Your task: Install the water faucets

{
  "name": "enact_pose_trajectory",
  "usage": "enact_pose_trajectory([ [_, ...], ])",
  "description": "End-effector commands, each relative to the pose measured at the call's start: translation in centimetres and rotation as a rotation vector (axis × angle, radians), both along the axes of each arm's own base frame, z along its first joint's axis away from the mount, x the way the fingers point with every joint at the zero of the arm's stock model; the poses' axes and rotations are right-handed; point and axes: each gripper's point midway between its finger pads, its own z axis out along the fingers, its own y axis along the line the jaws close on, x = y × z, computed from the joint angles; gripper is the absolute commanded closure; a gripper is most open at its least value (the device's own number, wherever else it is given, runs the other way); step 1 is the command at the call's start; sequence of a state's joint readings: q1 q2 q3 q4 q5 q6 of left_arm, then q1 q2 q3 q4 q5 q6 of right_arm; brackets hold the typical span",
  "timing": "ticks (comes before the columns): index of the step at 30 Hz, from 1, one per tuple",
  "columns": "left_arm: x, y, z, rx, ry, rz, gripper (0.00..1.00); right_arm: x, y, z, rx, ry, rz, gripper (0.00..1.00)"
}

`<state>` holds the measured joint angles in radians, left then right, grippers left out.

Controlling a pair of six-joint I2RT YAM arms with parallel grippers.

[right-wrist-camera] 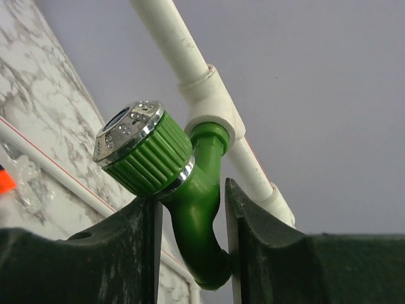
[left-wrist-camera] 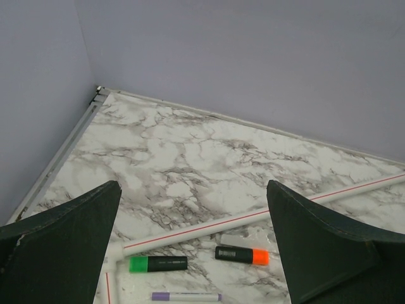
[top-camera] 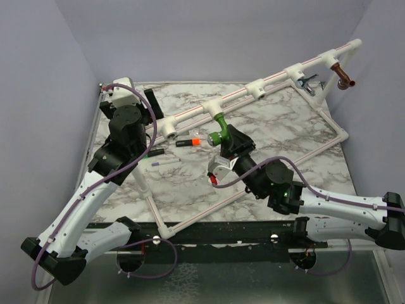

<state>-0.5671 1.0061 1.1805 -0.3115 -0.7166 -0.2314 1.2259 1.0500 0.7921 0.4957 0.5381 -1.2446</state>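
Observation:
A bright green faucet point(top-camera: 219, 126) point(right-wrist-camera: 196, 209) with a ribbed, chrome-topped knob sits with its neck in a white tee point(right-wrist-camera: 212, 104) on the raised pipe rail point(top-camera: 253, 88). My right gripper point(top-camera: 224, 138) point(right-wrist-camera: 192, 197) is closed around it from below. The left finger meets it under the knob, and the right finger presses the spout's end. Further right on the rail hang a chrome faucet point(top-camera: 307, 82) and a copper-brown faucet point(top-camera: 345, 79). My left gripper point(top-camera: 145, 104) point(left-wrist-camera: 193, 190) stands wide open at the back left, with nothing between its fingers.
On the marble lie an orange-capped marker point(top-camera: 188, 143) point(left-wrist-camera: 242, 255), a green-capped marker point(left-wrist-camera: 158, 263) and a purple pen point(top-camera: 166, 163) point(left-wrist-camera: 186, 296). A white pipe frame point(top-camera: 329, 145) lies at an angle on the table. Purple walls close in on the left, back and right.

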Motion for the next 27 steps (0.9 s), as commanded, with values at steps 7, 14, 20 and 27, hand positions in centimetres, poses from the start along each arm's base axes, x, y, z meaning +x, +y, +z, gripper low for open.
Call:
enact_pose_trajectory([
  [7, -3.2, -0.5, -12.0, 0.251, 0.415, -0.132, 0.01, -1.5, 1.4, 5.0, 0.741, 0.327, 0.230, 1.00],
  [14, -3.2, -0.6, -11.9, 0.244, 0.410, -0.137, 0.01, -1.8, 1.6, 4.4, 0.617, 0.303, 0.227, 1.00],
  [20, -3.3, -0.5, -11.8, 0.245, 0.409, -0.139, 0.01, -2.5, 0.9, 3.3, 0.359, 0.227, 0.220, 0.55],
  [27, -3.2, -0.6, -11.6, 0.245, 0.409, -0.134, 0.01, -3.8, -0.1, 4.1, 0.101, 0.061, 0.252, 0.19],
])
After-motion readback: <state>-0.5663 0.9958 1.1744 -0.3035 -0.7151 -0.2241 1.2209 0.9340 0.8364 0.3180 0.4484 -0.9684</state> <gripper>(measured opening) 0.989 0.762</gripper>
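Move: The right hand already grips the green faucet at its spout, the faucet's middle about 2 cm ahead and 2 cm left, nearly level. The tee it is mounted in lies some 8 cm ahead, 4 cm left and slightly above. The next open tee on the left is about 2 cm ahead and 16 cm left; the one on the right, 13 cm ahead and 7 cm right. From the idle left hand the faucet is some 26 cm right, 8 cm back, about level. Rolling clockwise as seen from behind the hand, the right wrist twists nearly 20 degrees about its finger line, almost in place, fingers still around the green faucet's spout. Then the fingers spread clearly wider, let go of the spout and back away from faucet and tee, some 2.5 cm back and up with a little drift to the right. ##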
